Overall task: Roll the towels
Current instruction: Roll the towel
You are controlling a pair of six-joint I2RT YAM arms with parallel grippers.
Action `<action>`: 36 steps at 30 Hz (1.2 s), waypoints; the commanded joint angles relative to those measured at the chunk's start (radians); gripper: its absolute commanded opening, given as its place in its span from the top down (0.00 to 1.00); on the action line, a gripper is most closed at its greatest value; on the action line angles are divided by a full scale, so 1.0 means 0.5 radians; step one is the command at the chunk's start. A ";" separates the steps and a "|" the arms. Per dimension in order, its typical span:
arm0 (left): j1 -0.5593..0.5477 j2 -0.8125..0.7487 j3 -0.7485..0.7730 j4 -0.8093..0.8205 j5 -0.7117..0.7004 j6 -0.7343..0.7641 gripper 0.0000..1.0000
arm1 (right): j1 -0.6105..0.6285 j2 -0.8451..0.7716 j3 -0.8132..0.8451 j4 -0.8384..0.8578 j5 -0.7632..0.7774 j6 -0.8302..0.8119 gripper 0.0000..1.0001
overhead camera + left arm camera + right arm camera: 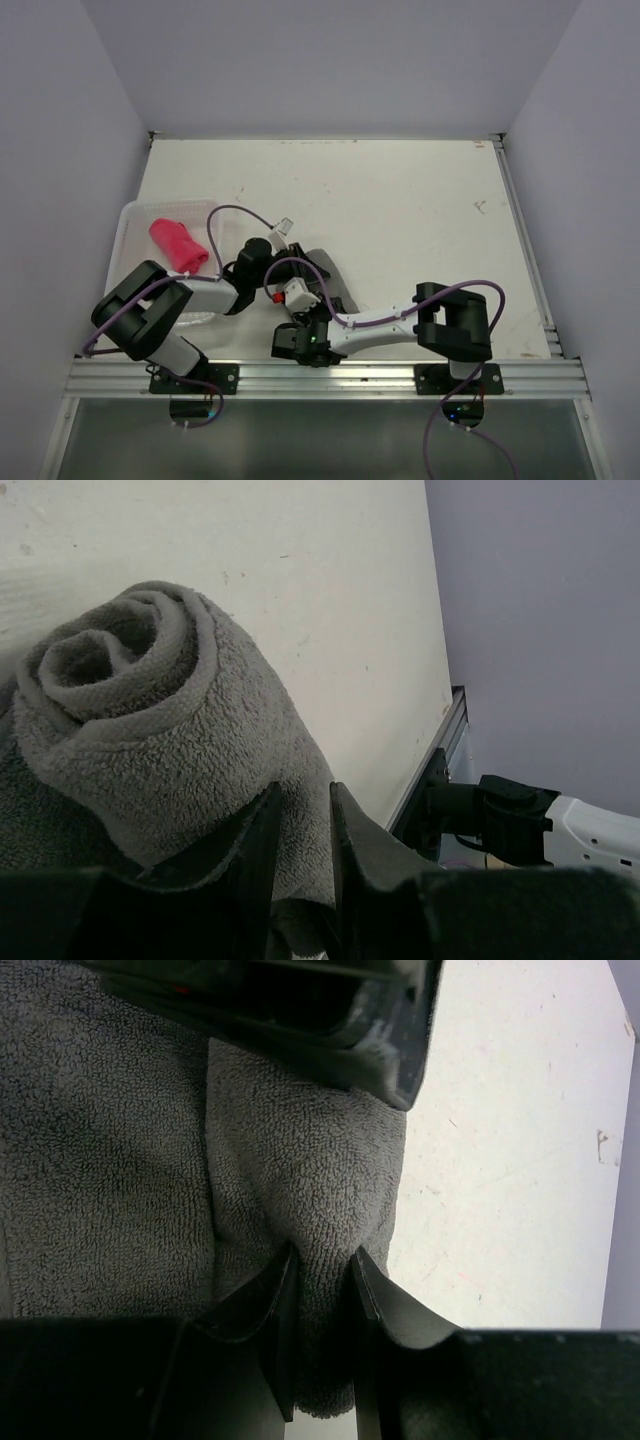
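The grey towel [150,730] is rolled into a spiral and lies on the white table; in the top view it shows as a dark patch [328,275] between the two wrists. My left gripper [305,810] is part open at the outer layer of the roll. My right gripper [320,1270] is shut on a fold of the same grey towel [300,1160] at its edge. In the top view both grippers meet near the front middle, the left [290,292] and the right [312,318]. The pink-red towel [178,245] lies rolled in the white basket [128,222].
The basket stands at the left, beside the left arm. The left gripper's body [300,1000] hangs over the towel in the right wrist view. The right arm [520,815] and the table's metal edge rail [455,725] show in the left wrist view. Grey walls surround the table.
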 commanded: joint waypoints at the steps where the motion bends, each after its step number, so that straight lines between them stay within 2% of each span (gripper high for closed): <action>1: -0.006 0.098 -0.069 -0.058 -0.135 0.051 0.69 | 0.009 -0.094 -0.069 0.077 -0.108 0.129 1.00; 4: -0.006 0.183 -0.075 -0.116 -0.153 0.057 0.70 | 0.000 -0.171 -0.106 0.117 -0.126 0.181 0.93; 5: -0.006 0.208 -0.081 -0.128 -0.159 0.054 0.70 | -0.006 -0.223 -0.127 0.154 -0.141 0.187 0.87; 11: -0.002 0.196 -0.161 -0.165 -0.227 0.063 0.71 | -0.061 -0.437 -0.192 0.219 -0.215 0.166 0.69; 12: 0.001 0.202 -0.161 -0.190 -0.230 0.066 0.71 | -0.077 -0.511 -0.201 0.228 -0.230 0.157 0.62; 15: 0.004 0.236 -0.152 -0.226 -0.239 0.072 0.71 | -0.104 -0.643 -0.238 0.252 -0.298 0.126 0.50; 17: 0.007 0.248 -0.149 -0.236 -0.254 0.088 0.71 | -0.114 -0.799 -0.281 0.292 -0.338 0.089 0.48; 20: 0.010 0.208 -0.176 -0.254 -0.303 0.118 0.71 | -0.187 -1.048 -0.385 0.384 -0.518 0.053 0.43; 26: 0.016 0.181 -0.173 -0.328 -0.300 0.174 0.71 | -0.616 -1.502 -0.774 0.807 -1.306 0.154 0.29; 28: 0.016 0.181 -0.176 -0.334 -0.300 0.174 0.71 | -0.767 -1.545 -0.885 0.930 -1.551 0.230 0.27; 30: 0.013 0.181 -0.179 -0.337 -0.297 0.177 0.71 | -0.856 -1.567 -0.940 1.013 -1.657 0.279 0.24; 36: 0.013 0.181 -0.207 -0.325 -0.297 0.180 0.71 | -0.914 -1.438 -1.130 1.286 -1.890 0.396 0.21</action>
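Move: The left hand, fingers pointing right, is just above the grey towel's roll, whose middle lies about 2 cm back, 2 cm to its left and 4 cm below. The right hand still pinches the roll's near end; the roll's middle is some 4 cm ahead of it, 1 cm to its left and about level. The flat part of the towel lies about 10 cm left of the right hand, 1 cm ahead and 3 cm lower. Downward about 3 cm, the left hand settles its nearly closed fingers onto the roll and stays there to hold it. The right hand lets go of the near end, opening wide, lifts some 8 cm and swings out to the right, then comes partly back left and down over that end, its wrist rolled left side up and tipped downward, roughly 60 degrees altogether, with the fingers either side of it. ##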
